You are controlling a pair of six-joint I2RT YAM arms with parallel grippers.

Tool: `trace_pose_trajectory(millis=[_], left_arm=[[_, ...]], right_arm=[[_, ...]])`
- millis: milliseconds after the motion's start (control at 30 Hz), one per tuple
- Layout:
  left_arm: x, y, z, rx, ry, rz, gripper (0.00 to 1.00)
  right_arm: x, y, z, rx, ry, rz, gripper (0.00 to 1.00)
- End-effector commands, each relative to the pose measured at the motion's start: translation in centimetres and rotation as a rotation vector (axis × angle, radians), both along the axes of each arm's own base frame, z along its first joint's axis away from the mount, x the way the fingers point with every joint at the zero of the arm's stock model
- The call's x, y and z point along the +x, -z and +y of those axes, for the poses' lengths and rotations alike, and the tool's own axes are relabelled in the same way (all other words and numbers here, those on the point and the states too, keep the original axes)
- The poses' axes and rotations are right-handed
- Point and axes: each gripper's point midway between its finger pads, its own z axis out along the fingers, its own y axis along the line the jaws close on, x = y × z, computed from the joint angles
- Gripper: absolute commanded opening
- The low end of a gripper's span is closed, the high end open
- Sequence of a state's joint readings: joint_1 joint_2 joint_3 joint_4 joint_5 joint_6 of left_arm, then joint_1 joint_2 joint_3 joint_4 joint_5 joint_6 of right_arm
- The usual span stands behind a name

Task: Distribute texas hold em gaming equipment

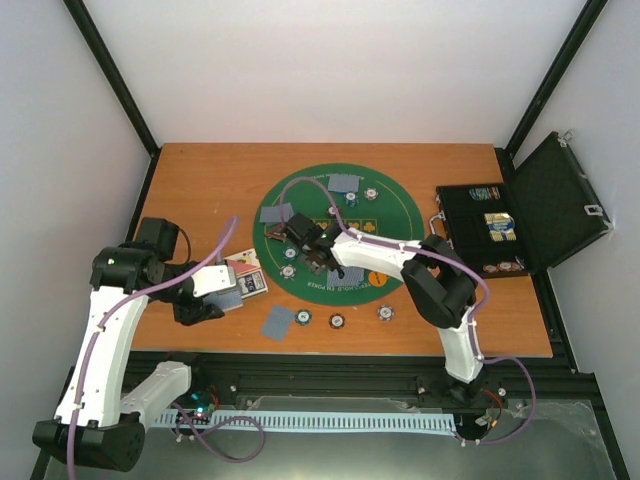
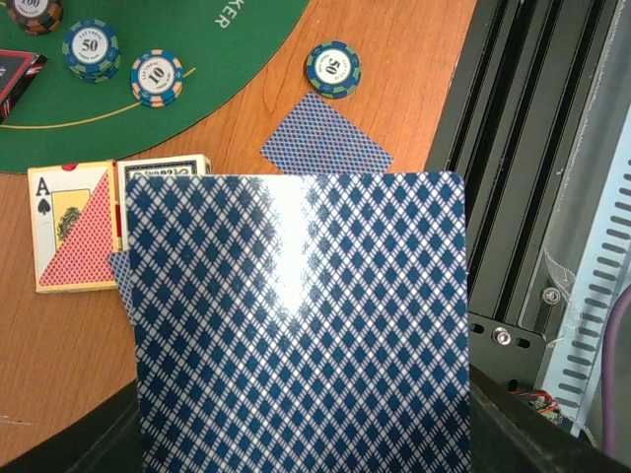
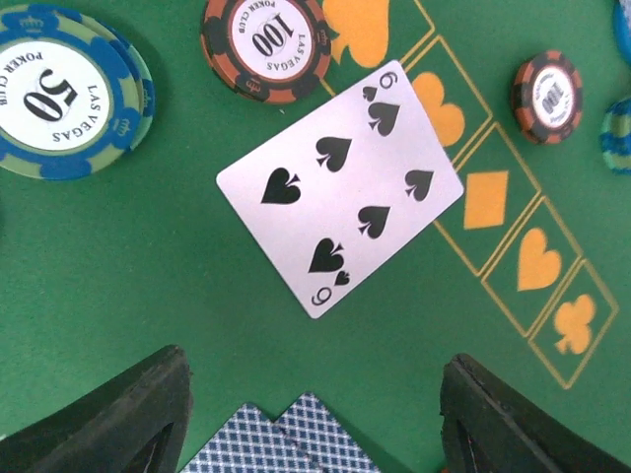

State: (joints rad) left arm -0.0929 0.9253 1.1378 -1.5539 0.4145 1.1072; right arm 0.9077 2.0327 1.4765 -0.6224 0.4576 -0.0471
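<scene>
My left gripper is shut on a deck of blue-backed playing cards, which fills the left wrist view and hides its jaws. It is over the wood, left of the green round mat. Over the mat's left part, my right gripper is open, with both black fingertips spread wide. A face-up six of spades lies flat just ahead of it. Two face-down cards lie on the felt under the gap. A 50 chip and a 100 chip sit nearby.
A black hinged case stands open at the right with chips inside. A card box showing the ace of spades lies by the left gripper. One face-down card and three chips lie near the table's front edge.
</scene>
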Motion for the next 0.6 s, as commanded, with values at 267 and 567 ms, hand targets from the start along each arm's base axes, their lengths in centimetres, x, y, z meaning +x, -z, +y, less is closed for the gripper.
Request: trace_pose_trajectory(millis=[267, 567], left_arm=[[-0.3, -1.5, -0.1, -0.006, 0.028, -0.047, 0.01], [-0.3, -1.4, -0.1, -0.006, 0.029, -0.04, 0.01]], right_arm=[[-0.2, -1.8, -1.2, 0.492, 0.242, 0.303, 0.52], [-1.9, 2.2, -1.7, 0.471, 0.263, 0.375, 0.48]])
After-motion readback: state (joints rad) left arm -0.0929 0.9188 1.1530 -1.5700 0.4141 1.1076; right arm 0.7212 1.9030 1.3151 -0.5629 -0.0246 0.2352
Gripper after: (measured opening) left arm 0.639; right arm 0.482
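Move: The six of spades, face up on the mat, lies about 5 cm ahead of the right hand, 3 cm to its left and some 4 cm below. The face-down pair is roughly 5 cm back and 5 cm right of that hand; the 100 chip about 5 cm ahead and 8 cm left, the 50-chip stack 1 cm ahead and 10 cm left. From the left hand, the six is about 24 cm ahead, 23 cm right and 18 cm below. The six of spades is left behind untouched as the empty right hand swings about 3.5 cm right, rising and reaching slightly forward, then reverses, drawing back and sinking towards the face-down pair. The wrist rolls its left side up some 25 degrees, steepens the fingers and turns a little clockwise; the fingers narrow to about two-thirds of their gap, still open. The left hand keeps its hold on the cards. ##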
